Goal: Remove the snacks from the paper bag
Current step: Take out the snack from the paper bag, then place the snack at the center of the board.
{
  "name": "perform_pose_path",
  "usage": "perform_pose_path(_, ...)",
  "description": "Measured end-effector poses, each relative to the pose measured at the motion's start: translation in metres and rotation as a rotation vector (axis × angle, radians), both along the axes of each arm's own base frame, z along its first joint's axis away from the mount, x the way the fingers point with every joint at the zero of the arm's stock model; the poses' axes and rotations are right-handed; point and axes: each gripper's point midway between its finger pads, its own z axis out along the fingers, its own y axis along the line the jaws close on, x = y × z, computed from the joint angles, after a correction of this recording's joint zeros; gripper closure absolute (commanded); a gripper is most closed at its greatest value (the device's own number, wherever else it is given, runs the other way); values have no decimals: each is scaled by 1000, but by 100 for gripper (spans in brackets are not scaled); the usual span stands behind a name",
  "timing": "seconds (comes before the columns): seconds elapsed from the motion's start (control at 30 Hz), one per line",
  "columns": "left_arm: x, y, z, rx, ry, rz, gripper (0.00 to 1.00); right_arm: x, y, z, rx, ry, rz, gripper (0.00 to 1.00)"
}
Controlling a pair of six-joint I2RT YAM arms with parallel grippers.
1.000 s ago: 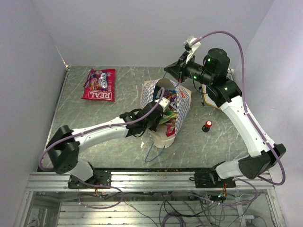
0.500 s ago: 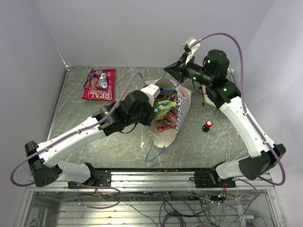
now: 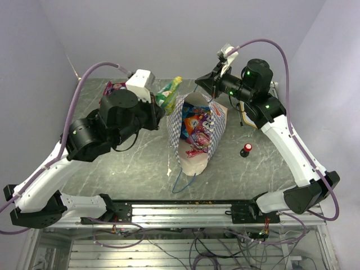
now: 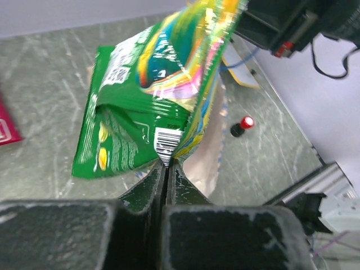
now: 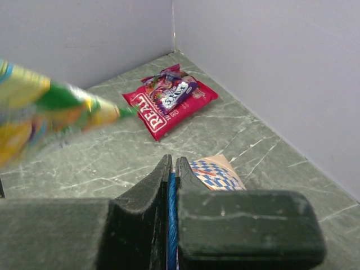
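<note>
The blue-and-white checkered paper bag [image 3: 181, 121] lies open on the table with several bright snacks [image 3: 198, 125] inside. My left gripper [image 3: 160, 104] is raised left of the bag's mouth and shut on the edge of a green-and-yellow snack packet [image 3: 170, 89], which hangs in the air. In the left wrist view the jaws [image 4: 167, 164] pinch that packet [image 4: 140, 101] by its barcode corner. My right gripper [image 3: 202, 83] is shut on the bag's blue cord handle [image 5: 171, 185] at the far rim of the bag [image 5: 216, 171]. A red "REAL" packet [image 5: 169, 104] lies near the far left corner.
A small red-and-black knob [image 3: 246, 149] stands right of the bag. The bag's other blue cord [image 3: 181, 179] trails on the table by its near end. Walls close the table at the back and on both sides. The raised left arm hides most of the red packet [image 3: 114, 86].
My left gripper has come up out of the bag with the green-and-yellow packet and moved back and left. The right gripper has held still on the cord.
</note>
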Motion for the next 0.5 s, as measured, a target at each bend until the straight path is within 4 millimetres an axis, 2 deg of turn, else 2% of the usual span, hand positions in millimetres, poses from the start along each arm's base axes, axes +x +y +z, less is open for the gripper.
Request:
perform_pose_path(0.17, 11, 34, 11, 37, -40, 158, 93, 1, -1, 0, -2, -4, -5, 100)
perform_pose_path(0.3, 27, 63, 14, 92, -66, 319, 93, 1, -1, 0, -2, -5, -5, 100)
perform_pose_path(0.37, 43, 81, 7, 132, -66, 401, 93, 1, -1, 0, -2, -7, -5, 100)
perform_pose_path(0.5, 90, 135, -23, 237, -12, 606, 93, 1, -1, -1, -2, -6, -2, 100)
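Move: The green snack is already pinched in the left hand. The red REAL snack, beside which the earlier snacks were laid, lies on the table about 30 cm ahead of this hand, 25 cm to its left and 40 cm below. The purple snack lies on it, 2 cm farther out. The paper bag stands some 3 cm ahead, 11 cm right and 27 cm below the left hand. From the right hand, the red snack is about 17 cm ahead, 33 cm left and 40 cm down. Leftwards and then increasingly forward, the left hand sweeps some 16 cm away from the paper bag towards the red and purple snacks, speeding up as it goes. It rises barely a centimetre first and then starts to sink, while the wrist swings about 35 degrees counter-clockwise. Its fingers keep the green snack pinched; the right hand stays put, still holding the bag's blue handle. ##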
